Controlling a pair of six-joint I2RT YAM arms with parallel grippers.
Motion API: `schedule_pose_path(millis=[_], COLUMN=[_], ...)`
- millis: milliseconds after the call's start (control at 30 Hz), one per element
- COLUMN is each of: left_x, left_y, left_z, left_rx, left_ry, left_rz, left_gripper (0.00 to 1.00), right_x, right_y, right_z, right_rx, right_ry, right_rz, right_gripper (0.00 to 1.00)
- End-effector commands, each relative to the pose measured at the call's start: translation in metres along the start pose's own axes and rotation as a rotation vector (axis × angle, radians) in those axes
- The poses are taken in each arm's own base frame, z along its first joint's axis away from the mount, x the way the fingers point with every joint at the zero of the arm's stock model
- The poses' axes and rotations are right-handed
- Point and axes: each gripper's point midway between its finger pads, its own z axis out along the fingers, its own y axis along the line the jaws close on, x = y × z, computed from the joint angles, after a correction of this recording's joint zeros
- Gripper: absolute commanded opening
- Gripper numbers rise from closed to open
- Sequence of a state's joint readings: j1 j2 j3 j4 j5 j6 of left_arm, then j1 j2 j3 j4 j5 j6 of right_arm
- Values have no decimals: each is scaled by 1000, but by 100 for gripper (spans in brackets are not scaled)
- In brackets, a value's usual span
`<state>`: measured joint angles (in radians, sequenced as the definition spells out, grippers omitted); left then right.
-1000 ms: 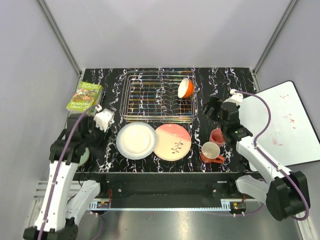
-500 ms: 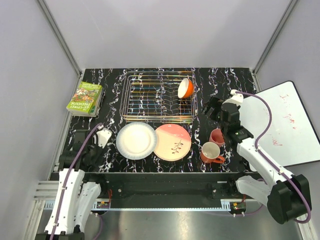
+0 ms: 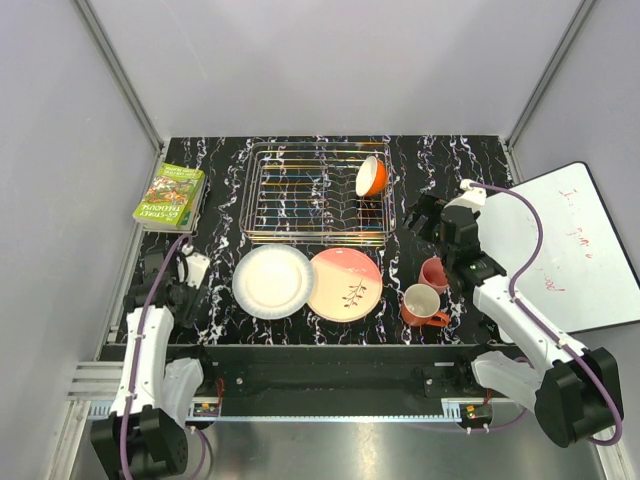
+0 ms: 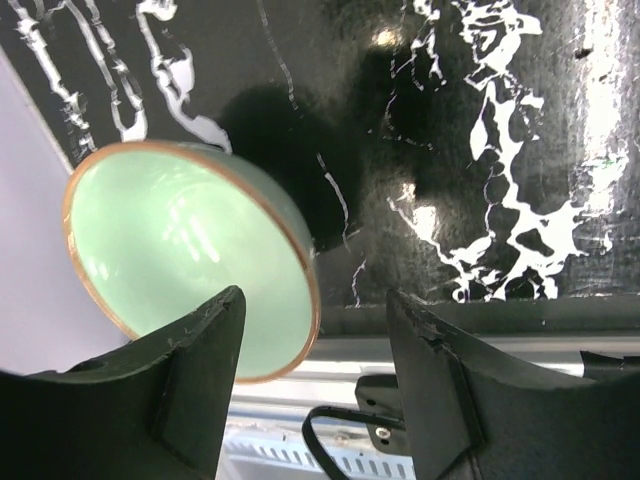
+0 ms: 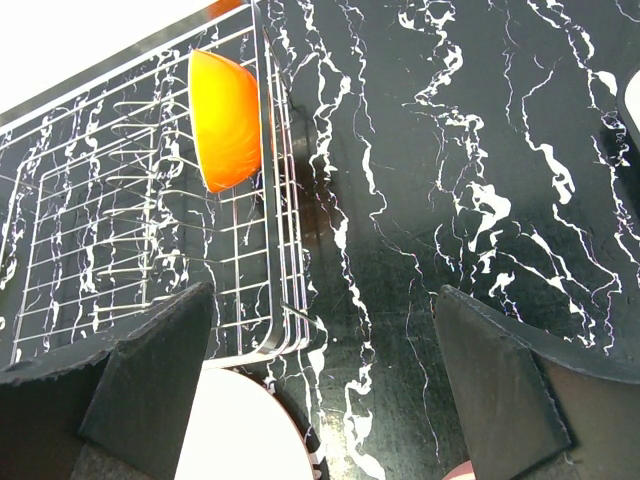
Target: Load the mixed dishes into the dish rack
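Observation:
The dish rack (image 3: 315,195) stands at the back middle of the table, with the orange bowl (image 3: 371,177) on edge at its right end. The white plate (image 3: 273,281), peach-pink plate (image 3: 345,284), pink cup (image 3: 434,272) and orange mug (image 3: 422,304) lie in front of it. My left gripper (image 3: 172,298) is open at the near left. In the left wrist view it (image 4: 315,300) straddles the rim of the pale green bowl (image 4: 190,255), one finger over the bowl's inside. My right gripper (image 3: 420,215) is open and empty right of the rack (image 5: 130,230).
A green book (image 3: 170,195) lies at the back left. A whiteboard (image 3: 575,245) lies off the table's right side. The table's near edge and frame rail (image 4: 480,345) are just beyond the left fingers. The peach-pink plate's edge (image 5: 240,430) shows below the right gripper.
My left arm has swung back from beside the book to the near left corner and now sits over the pale green bowl. The right arm has not moved.

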<state>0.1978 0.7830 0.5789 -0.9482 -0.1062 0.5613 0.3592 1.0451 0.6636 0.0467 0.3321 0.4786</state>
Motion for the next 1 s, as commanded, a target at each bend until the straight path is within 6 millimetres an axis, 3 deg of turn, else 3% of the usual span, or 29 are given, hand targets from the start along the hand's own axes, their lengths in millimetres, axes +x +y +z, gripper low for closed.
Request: schedule_pose_path(millis=[0, 300, 467, 600, 633, 833, 900, 967], left_x=[-10, -14, -7, -7, -7, -11, -19, -39], left_y=[-1, 5, 7, 6, 5, 6, 7, 10], left_z=[16, 38, 48, 52, 52, 52, 48, 35], left_rx=[25, 15, -18, -11, -5, 23, 35, 56], left_ry=[-16, 5, 25, 33, 34, 63, 42, -21], left_rz=[13, 30, 34, 25, 19, 20, 22, -12], left_gripper=[61, 59, 58, 44, 33, 0, 0, 0], right_x=[-14, -18, -18, -19, -19, -23, -24, -24], right_y=[8, 5, 3, 3, 2, -1, -1, -1], right_z=[1, -2, -2, -2, -2, -6, -7, -7], right_rx=[-6, 5, 10, 15, 21, 29, 28, 29], right_ry=[-40, -56, -59, -62, -64, -80, -83, -87], right_rz=[2, -6, -1, 0, 0, 1, 2, 5], right_gripper=[100, 100, 100, 100, 100, 100, 100, 100])
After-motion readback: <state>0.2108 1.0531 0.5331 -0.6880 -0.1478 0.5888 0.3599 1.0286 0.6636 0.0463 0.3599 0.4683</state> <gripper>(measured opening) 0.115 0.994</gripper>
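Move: The green bowl sits some 6 cm to the left hand's left and 3 cm ahead, its middle about 6 cm below. From the bowl, the book stack stands about 22 cm farther out and some 4 cm to the right. The white plate's middle is about 25 cm to the bowl's right and 6 cm farther out. From the right hand, the green bowl lies roughly 57 cm left, 20 cm back and 18 cm below. The green bowl's right-hand rim is what the left hand goes down to: about 4.5 cm straight down for the most part, edging forward and a little left, with the half-open fingers straddling the rim. They then shut almost fully and pinch the bowl wall, one finger inside and one outside, and the hand eases about 1 cm farther forward and starts to rise by barely half a centimetre. ##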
